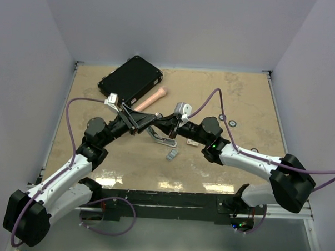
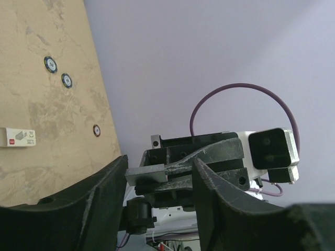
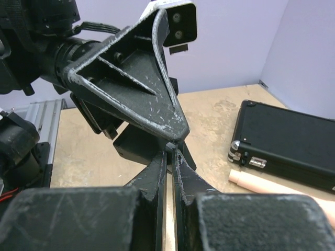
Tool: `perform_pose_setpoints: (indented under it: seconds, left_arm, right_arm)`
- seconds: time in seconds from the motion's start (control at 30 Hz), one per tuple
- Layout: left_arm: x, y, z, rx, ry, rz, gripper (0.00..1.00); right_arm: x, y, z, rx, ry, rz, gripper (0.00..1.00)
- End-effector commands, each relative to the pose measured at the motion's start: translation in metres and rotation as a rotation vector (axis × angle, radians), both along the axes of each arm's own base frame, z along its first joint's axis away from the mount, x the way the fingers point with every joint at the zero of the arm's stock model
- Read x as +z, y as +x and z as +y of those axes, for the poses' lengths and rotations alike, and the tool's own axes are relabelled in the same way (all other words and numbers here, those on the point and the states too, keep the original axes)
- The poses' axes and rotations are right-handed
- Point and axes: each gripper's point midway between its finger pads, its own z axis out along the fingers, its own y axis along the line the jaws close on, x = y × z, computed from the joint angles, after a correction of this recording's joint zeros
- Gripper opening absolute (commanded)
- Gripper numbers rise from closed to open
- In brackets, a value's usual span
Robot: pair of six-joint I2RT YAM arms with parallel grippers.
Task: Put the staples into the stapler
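Observation:
The staples [image 2: 146,173], a short flat grey strip, are held above the table, pinched at one end by my shut right gripper [image 1: 163,125] [image 3: 170,151]. My left gripper [image 1: 148,120] [image 2: 159,168] faces it, and its two black fingers [image 2: 104,193] stand on either side of the strip's free end, partly open. The left finger is at the strip's edge. I cannot tell whether it touches. A silver and black stapler [image 1: 160,137] lies on the table just below the two grippers. In the right wrist view the left gripper's finger [image 3: 141,89] hangs right over my right fingertips.
A black case [image 1: 130,79] [image 3: 293,141] lies at the back left with a pink cylinder [image 1: 152,98] [image 3: 272,188] beside it. A small grey metal piece [image 1: 172,154] and a small white box [image 1: 192,143] [image 2: 17,137] lie near the stapler. Three black rings [image 1: 228,121] sit to the right.

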Motion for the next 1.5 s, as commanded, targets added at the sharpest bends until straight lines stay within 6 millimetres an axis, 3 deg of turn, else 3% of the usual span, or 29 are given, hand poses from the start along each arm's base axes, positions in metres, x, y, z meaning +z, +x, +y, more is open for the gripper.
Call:
perform_pose_setpoints:
  seconds: [0.0, 0.53, 0.63, 0.67, 0.73, 0.93, 1.0, 1.17, 1.3, 1.33, 1.47]
  left_arm:
    - [0.024, -0.008, -0.002, -0.030, -0.054, -0.065, 0.52]
    - [0.023, -0.009, -0.001, -0.022, -0.050, -0.073, 0.29]
    - [0.020, -0.008, 0.000, -0.014, -0.031, -0.079, 0.27]
    - [0.018, -0.008, 0.000, -0.012, -0.022, -0.077, 0.26]
    - [0.016, -0.007, 0.000, -0.008, 0.003, -0.088, 0.25]
    - [-0.014, 0.005, 0.006, 0.045, 0.256, -0.091, 0.24]
    - [-0.025, 0.012, 0.012, 0.069, 0.388, -0.136, 0.24]
    - [-0.066, 0.017, 0.034, 0.053, 0.723, -0.056, 0.25]
    - [-0.101, 0.006, 0.036, -0.060, 0.920, -0.006, 0.25]
    - [-0.115, -0.004, 0.031, -0.124, 0.976, 0.035, 0.25]
    - [-0.147, -0.025, 0.022, -0.222, 1.147, 0.096, 0.25]
  right_arm:
    - [0.024, 0.004, 0.004, -0.012, 0.046, -0.057, 0.02]
    - [0.018, 0.004, 0.003, -0.014, 0.021, -0.048, 0.04]
    - [0.018, 0.004, 0.001, -0.023, 0.013, -0.048, 0.12]
    - [0.017, 0.005, 0.001, -0.027, 0.009, -0.043, 0.23]
    - [0.015, 0.003, -0.003, -0.034, -0.002, -0.032, 0.35]
    - [0.009, 0.008, -0.032, -0.161, -0.025, 0.021, 0.58]
    - [0.003, 0.009, -0.047, -0.224, -0.052, 0.059, 0.62]
    - [-0.018, 0.015, -0.088, -0.401, -0.102, 0.152, 0.68]
    - [-0.013, 0.014, -0.122, -0.528, -0.076, 0.171, 0.68]
    - [-0.012, 0.017, -0.130, -0.570, -0.074, 0.171, 0.69]
    - [-0.019, 0.018, -0.145, -0.632, -0.090, 0.189, 0.68]
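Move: Directly between the left hand's half-open fingers, within about 1 cm of its hand point, is the staple strip, still gripped in the shut right fingers and about 1 cm left of the right hand point. From the left hand, the open light-blue stapler lies some 11 cm ahead, 4 cm right and 26 cm down; the grey staple pack is 5 cm ahead and 8 cm right; the black stapler is roughly 19 cm ahead and 7 cm left, both on the table too. Taking over the staple strip, the left hand stays almost in place while its fingers close and pinch it; only then do the right fingers open and let go, and that hand draws off about 12 cm to the right, swinging clockwise. Keeping its hold, the left hand then tips its fingers some 50 degrees from level to slanting down, sinking about 11 cm towards the table and the light-blue stapler. ##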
